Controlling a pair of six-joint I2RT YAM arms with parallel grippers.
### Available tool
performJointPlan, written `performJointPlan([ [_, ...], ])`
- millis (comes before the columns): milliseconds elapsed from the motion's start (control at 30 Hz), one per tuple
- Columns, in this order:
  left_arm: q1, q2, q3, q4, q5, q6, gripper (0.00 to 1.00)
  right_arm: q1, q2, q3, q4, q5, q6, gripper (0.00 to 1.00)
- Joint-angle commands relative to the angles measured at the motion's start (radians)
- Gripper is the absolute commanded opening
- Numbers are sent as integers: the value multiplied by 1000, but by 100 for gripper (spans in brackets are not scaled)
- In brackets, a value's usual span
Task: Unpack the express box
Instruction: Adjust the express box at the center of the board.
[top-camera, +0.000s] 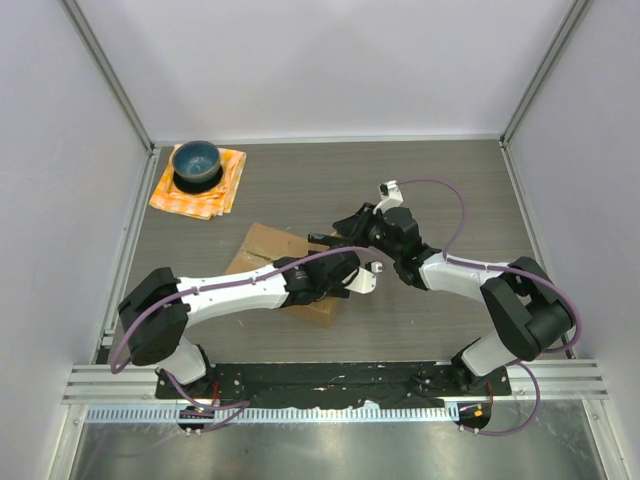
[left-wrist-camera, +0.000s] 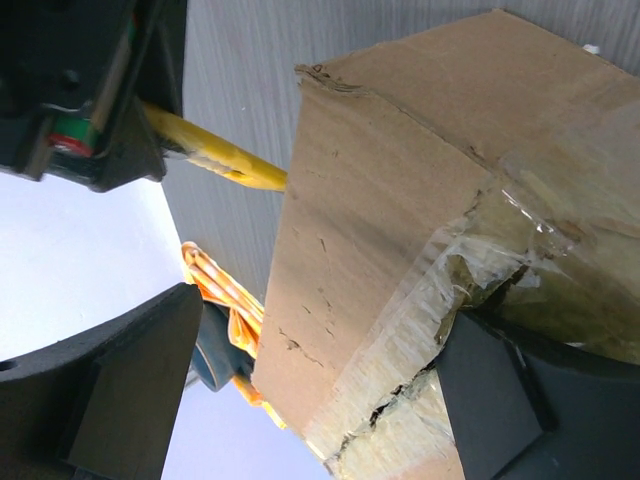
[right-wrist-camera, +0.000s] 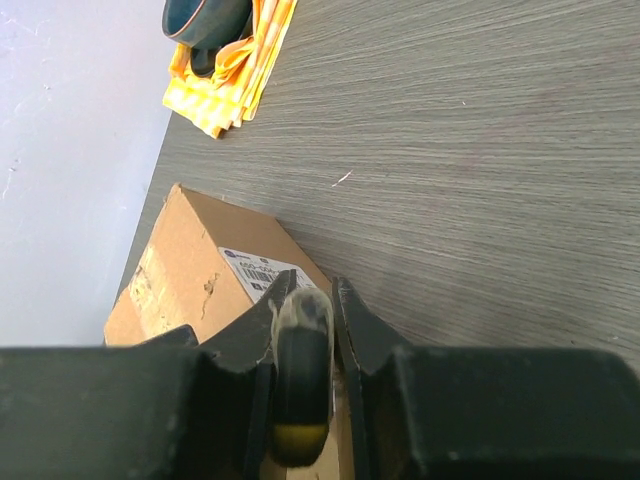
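Observation:
The express box (top-camera: 262, 250) is a brown cardboard carton lying on the table, with torn clear tape over its end (left-wrist-camera: 470, 290). My left gripper (left-wrist-camera: 320, 400) is open, with one finger on each side of that taped end. In the top view the left gripper (top-camera: 338, 288) covers the box's right end. A narrow yellow and black cutter (right-wrist-camera: 300, 370) is clamped in my right gripper (right-wrist-camera: 310, 290), which is shut on it. The right gripper (top-camera: 340, 232) is at the box's far right corner. The cutter's yellow part (left-wrist-camera: 225, 160) reaches the box's upper edge.
A blue bowl (top-camera: 196, 163) sits on a folded orange cloth (top-camera: 215, 195) at the back left of the table. A white shipping label (right-wrist-camera: 258, 270) is on the box's back side. White walls and metal rails border the table (top-camera: 450, 190).

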Motion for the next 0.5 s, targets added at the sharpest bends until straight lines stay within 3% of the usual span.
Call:
performJointPlan([
  [0, 12, -2, 65, 56, -89, -7, 96, 19, 7, 11, -21, -67, 2, 1],
  [167, 12, -7, 131, -15, -95, -49, 76, 19, 4, 15, -30, -64, -6, 1],
  [233, 12, -8, 133, -24, -100, -57, 74, 19, -1, 19, -36, -56, -13, 1],
  [467, 14, -7, 66, 0, -131, -72, 52, -10, -86, 41, -128, 4, -62, 1],
])
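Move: The left hand, open wide, stands over the right-hand part of the express box; one finger is already in the taped slit. The box's middle lies about 8 cm to its left, 2 cm nearer the base and some 7 cm lower. The yellow knife in the right fingers is roughly 7 cm ahead of the left hand and 3 cm to its right, slightly higher. From the right hand, the box's middle is about 11 cm left, 9 cm back and 8 cm below. With its rear finger still hooked in the taped slit, the left hand rises about 2 cm and edges slightly forward, while its gripper closes to about half open, bringing the outer finger in towards the box's far side across the top panel. The right hand keeps its grip on the yellow knife beside that far side, waits, then sinks about 1 cm. ##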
